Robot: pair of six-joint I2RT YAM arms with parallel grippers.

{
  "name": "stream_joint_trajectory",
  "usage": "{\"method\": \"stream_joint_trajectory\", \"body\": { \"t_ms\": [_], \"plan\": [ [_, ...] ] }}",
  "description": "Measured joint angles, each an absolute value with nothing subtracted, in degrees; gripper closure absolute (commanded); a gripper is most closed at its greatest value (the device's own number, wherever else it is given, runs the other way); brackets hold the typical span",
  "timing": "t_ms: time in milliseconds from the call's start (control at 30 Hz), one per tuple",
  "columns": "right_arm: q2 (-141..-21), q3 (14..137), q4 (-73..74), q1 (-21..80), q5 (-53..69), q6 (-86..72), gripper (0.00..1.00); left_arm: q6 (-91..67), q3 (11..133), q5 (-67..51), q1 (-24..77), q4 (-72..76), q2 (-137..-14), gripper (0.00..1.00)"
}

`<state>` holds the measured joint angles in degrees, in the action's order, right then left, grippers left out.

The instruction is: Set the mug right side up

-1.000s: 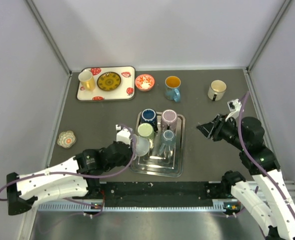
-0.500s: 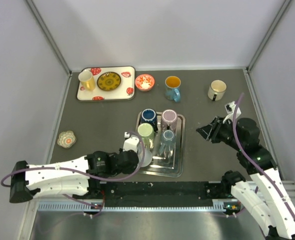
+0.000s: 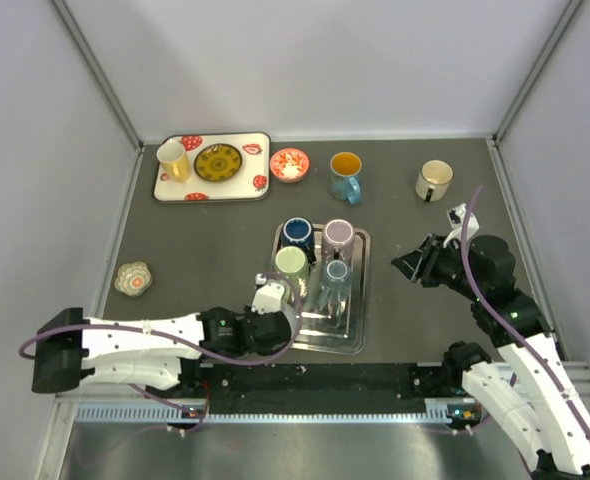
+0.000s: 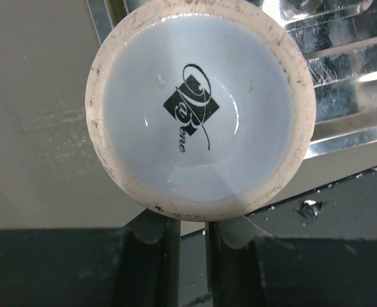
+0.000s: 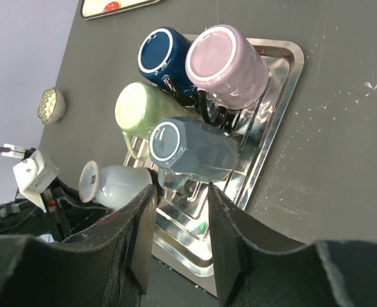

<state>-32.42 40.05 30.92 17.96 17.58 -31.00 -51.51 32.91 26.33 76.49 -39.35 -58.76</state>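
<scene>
A pale white mug lies tilted on its side over the front left corner of the steel tray. Its base with a black logo faces the left wrist camera. My left gripper is shut just under the mug's base, seemingly on its handle, which is hidden. In the top view the mug sits at my left gripper. It also shows in the right wrist view. My right gripper is open and empty, hovering right of the tray.
The tray holds upside-down green, navy, pink and grey-blue mugs. At the back stand a blue mug, a cream mug, a small bowl and a patterned tray. A small dish lies left.
My left arm has moved down and slightly toward the near edge, holding the white mug near the tray's front left corner. The right arm has barely moved.
</scene>
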Motion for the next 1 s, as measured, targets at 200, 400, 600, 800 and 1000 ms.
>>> {"method": "stream_joint_trajectory", "body": {
  "t_ms": [200, 400, 600, 800, 1000],
  "plan": [
    [-32.4, 40.0, 30.9, 18.0, 17.6, -31.0, 0.62, -52.9, 31.3, 28.1, 76.6, -35.4, -59.8, 1.00],
    [-32.4, 39.0, 31.0, 18.0, 17.5, -31.0, 0.61, -53.9, 32.4, 30.6, 76.7, -34.6, -63.4, 0.78],
    [-32.7, 39.0, 30.9, 18.0, 17.0, -31.0, 0.57, -55.4, 33.7, 31.4, 76.8, -36.0, -65.9, 0.50],
    [-34.8, 39.8, 31.4, 18.0, 16.0, -30.3, 0.40, -57.1, 34.3, 31.7, 77.3, -43.1, -62.4, 0.21],
    [-42.9, 46.8, 33.7, 18.0, 11.7, -28.9, 0.34, -58.1, 40.1, 33.5, 78.1, -51.0, -52.2, 0.21]
  ]
}}
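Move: The light blue mug, already bottom up, hangs by its handle from the left fingers, its middle about 5 cm ahead and 3 cm right at hand height; it is bound for the tray's near-left corner, about 6 cm ahead, 4 right and 1 below. The green mug stands some 17 cm ahead and 5 right, the grey-blue mug 16 ahead and 16 right. From the right hand the light blue mug lies roughly 28 cm left, 9 back and 17 below. The light blue mug is eased about 1.5 cm forward and 1 cm right and down by the left hand, still pinching its handle, into the tray's near-left corner. The left fingers then open wide, slip about 2 cm left off the handle and rise some 6 cm. Late on, the right hand goes about 3 cm forward, opening wider. ##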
